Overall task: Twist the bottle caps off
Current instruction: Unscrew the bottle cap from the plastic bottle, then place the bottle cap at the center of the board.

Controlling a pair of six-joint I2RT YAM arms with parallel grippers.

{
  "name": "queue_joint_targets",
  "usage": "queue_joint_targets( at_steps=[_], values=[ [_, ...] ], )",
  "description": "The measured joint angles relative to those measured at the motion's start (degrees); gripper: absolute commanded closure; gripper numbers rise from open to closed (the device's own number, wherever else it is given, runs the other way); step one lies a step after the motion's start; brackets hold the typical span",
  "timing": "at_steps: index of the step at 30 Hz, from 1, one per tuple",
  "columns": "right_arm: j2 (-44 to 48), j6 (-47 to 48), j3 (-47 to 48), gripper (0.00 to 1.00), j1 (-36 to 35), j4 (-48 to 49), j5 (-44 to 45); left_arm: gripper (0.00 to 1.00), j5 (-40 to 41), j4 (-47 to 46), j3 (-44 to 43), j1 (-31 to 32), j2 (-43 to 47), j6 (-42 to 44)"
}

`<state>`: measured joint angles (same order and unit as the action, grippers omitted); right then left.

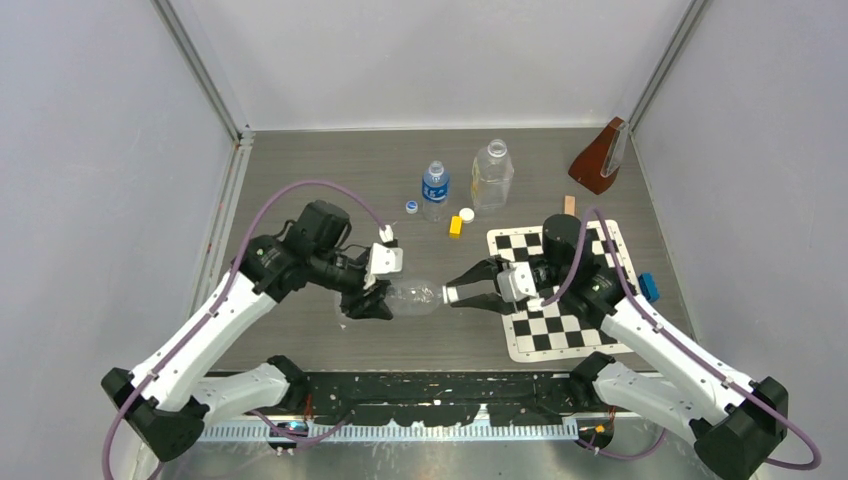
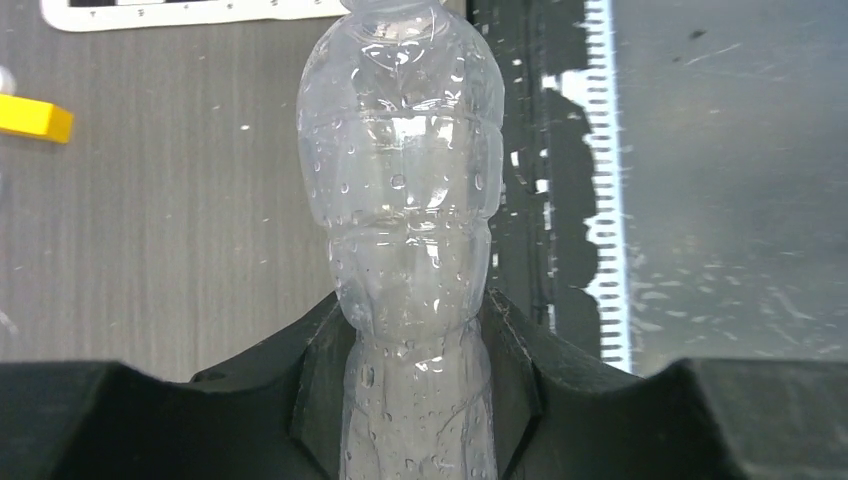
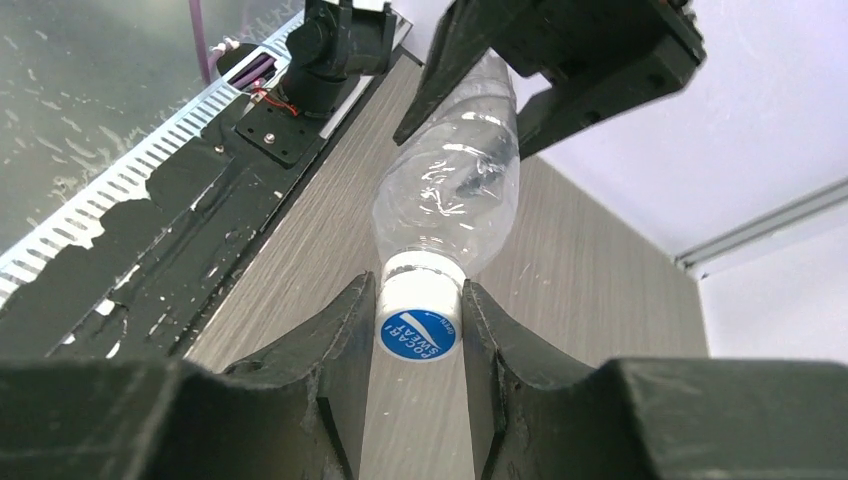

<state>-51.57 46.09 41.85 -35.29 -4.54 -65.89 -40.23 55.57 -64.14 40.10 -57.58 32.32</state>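
A slim unlabelled clear bottle (image 1: 412,297) is held lying level above the table between both arms. My left gripper (image 1: 372,300) is shut on its lower body (image 2: 405,170), the fingers (image 2: 520,370) pressing the waist from both sides. My right gripper (image 1: 452,295) is shut on its white cap (image 3: 420,310), which has a blue printed top. A small blue-labelled bottle (image 1: 435,188) and a wider bottle (image 1: 492,175) stand upright at the back. Beside them two loose caps lie on the table, one bluish (image 1: 411,207) and one white (image 1: 466,214).
A yellow block (image 1: 456,226) lies near the loose caps. A checkerboard mat (image 1: 560,290) sits under my right arm, with a blue block (image 1: 649,287) at its right edge. A brown wedge-shaped object (image 1: 598,158) and a small wooden piece (image 1: 569,204) stand at the back right.
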Motion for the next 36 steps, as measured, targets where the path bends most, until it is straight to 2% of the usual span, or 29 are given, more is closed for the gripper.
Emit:
queue_joint_targets(
  at_steps=[5,9,12,15,16,21,25,28,31,36],
  values=[
    [2.3,4.1,0.6,1.0,0.6,-2.3,-1.6,0.99,-9.3,9.7,-5.1,-4.0,-4.6,3.2],
    [3.3,5.3,0.6,1.0,1.6,-4.6,-0.6,1.0,-16.6,15.6,-7.2,-4.0,-5.9,5.7],
    [3.8,5.5,0.6,1.0,1.7,-4.9,0.4,1.0,-18.8,17.0,-7.7,-4.1,-7.1,6.1],
    [4.5,2.8,-0.5,0.99,1.7,-1.8,2.5,1.0,-16.1,14.5,-6.6,-4.2,-7.0,3.8],
    [4.9,0.6,-1.6,0.99,1.7,0.5,3.7,1.0,-14.2,12.6,-5.5,-4.2,-6.1,2.4],
    [4.1,-14.4,-6.7,1.0,1.7,11.0,12.9,1.0,8.3,-9.2,9.5,-4.5,7.4,-8.4],
    [-1.6,-28.5,-6.1,1.0,1.6,13.4,22.1,1.0,25.6,-29.6,22.6,-4.5,18.8,-17.4],
    [-8.3,-39.7,-4.2,1.0,0.9,12.3,29.9,1.0,34.9,-44.0,29.0,-4.5,21.2,-23.3],
    [-14.4,-51.5,-1.4,1.0,0.1,9.4,39.8,1.0,41.1,-56.0,33.3,-4.6,20.3,-28.5],
    [-27.3,-65.3,6.9,0.97,-0.3,0.7,53.5,1.0,45.3,-68.2,38.4,-4.6,20.4,-32.2]
  ],
)
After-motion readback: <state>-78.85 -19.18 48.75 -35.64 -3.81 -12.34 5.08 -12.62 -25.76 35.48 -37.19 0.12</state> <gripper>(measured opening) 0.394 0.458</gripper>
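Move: Both hands hold the bottle level, its white cap in the right fingers. From the right hand, the yellow block by the parked caps lies about 27 cm ahead, 2 cm right, 19 cm below; the loose white cap is some 30 ahead, 5 right, equally low. From the left hand, the blue-label bottle stands about 31 cm ahead, 12 right, 9 below, and the blue cap 32 ahead, 6 right, 18 below. Left draws back 4 cm, then swings bottle forward, upright; right carries the cap 15 cm forward and down. ##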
